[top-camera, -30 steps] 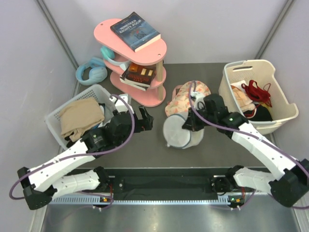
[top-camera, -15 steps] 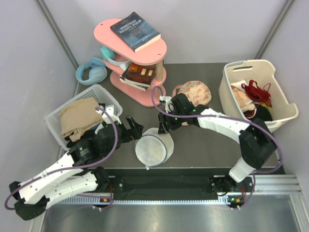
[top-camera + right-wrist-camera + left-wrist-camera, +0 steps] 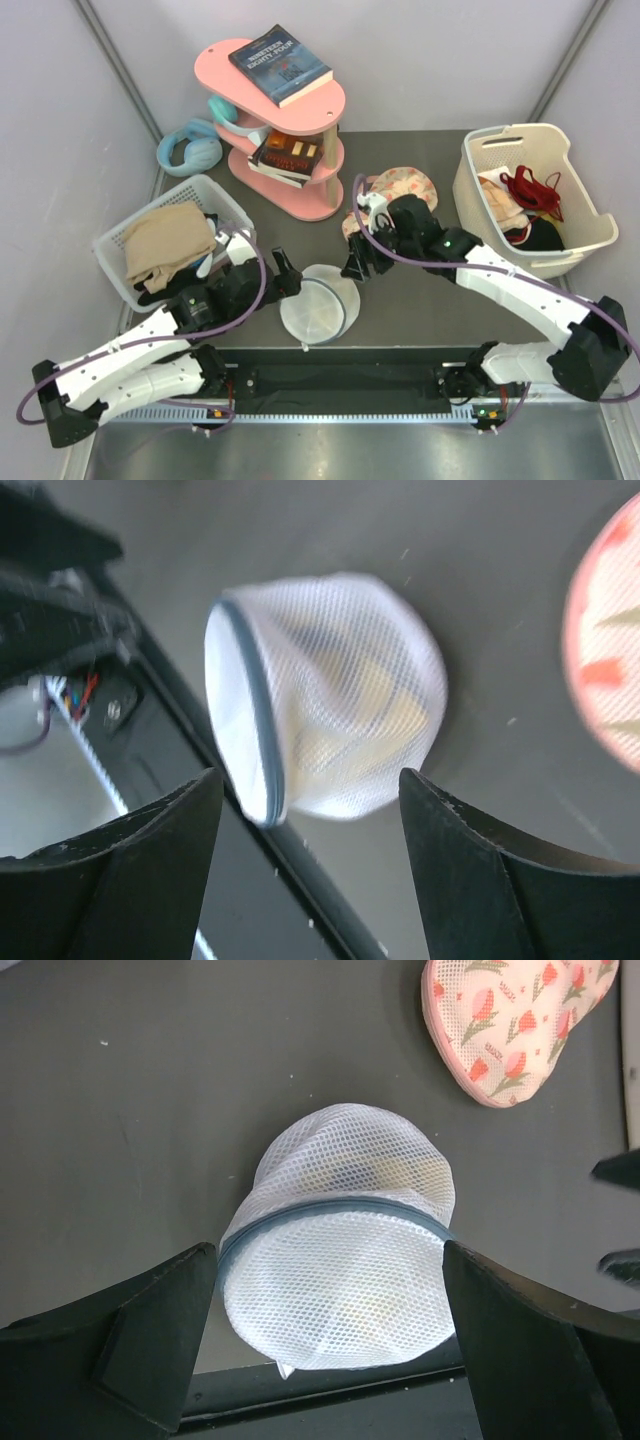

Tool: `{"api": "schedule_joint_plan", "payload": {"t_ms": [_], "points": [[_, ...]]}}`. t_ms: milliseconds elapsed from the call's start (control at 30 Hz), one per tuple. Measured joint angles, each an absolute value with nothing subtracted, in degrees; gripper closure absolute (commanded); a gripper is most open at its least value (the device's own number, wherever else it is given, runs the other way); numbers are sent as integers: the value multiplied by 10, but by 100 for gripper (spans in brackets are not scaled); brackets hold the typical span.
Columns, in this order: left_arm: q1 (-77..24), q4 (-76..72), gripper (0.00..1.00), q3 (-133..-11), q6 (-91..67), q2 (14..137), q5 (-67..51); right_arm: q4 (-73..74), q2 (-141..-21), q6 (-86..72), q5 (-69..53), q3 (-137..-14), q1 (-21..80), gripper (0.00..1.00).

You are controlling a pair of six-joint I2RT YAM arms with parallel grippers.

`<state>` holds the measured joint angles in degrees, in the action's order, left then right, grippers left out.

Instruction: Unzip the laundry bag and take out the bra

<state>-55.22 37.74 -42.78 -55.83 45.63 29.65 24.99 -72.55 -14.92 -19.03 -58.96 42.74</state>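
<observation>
The laundry bag is a round white mesh drum with a grey-blue zip rim. It lies tipped on its side at the table's near edge. It also shows in the left wrist view and the right wrist view. The yellow bra shows only faintly through the mesh. My left gripper is open just left of the bag, which sits between its fingers without contact. My right gripper is open and empty, just above and right of the bag, as the right wrist view shows.
A peach floral fabric piece lies behind the right gripper. A cream basket with red and dark garments stands at the right. A white basket with tan cloth stands at the left. A pink shelf with books and blue headphones are at the back.
The bag went from mid-table to the near edge with the right gripper at it. The right gripper has since drawn back a little to the right, and the left gripper has closed in on the bag.
</observation>
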Motion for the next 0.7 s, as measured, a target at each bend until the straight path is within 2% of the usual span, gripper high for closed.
{"api": "schedule_joint_plan", "payload": {"t_ms": [233,567,667,700], "points": [[-551,378,1,-390,-582,395,296,252,-744,-143,-257,-501,435,43],[-549,385,1,-368,-601,380,294,218,-799,-145,-333,-500,442,47],[-549,386,1,-368,-601,386,294,209,-820,-141,-351,-502,446,54],[-548,386,1,-368,-601,390,294,206,-831,-140,-359,-506,447,64]]}}
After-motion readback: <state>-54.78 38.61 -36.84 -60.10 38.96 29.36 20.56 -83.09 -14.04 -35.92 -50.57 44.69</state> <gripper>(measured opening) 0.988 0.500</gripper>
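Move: The near right-hand end of the laundry bag's zip lies some 7 cm back and 2 cm to the left of my right hand, about 9 cm below it. The bag's own middle is roughly 4 cm back and 7 cm left, and the floral bag's middle is some 23 cm ahead and 9 cm right, both about 8 cm below. From my left hand that zip end is about 11 cm right, 5 cm back and 8 cm below. I bring my right hand down about 8 cm and back some 6 cm to the laundry bag's zip end, the quick part first, then easing a little left. It tips nearly 20 degrees farther down and turns counter-clockwise as its fingers draw partly together, still open around the zip end. My open left hand sinks and shifts left a couple of centimetres beside the bag. ##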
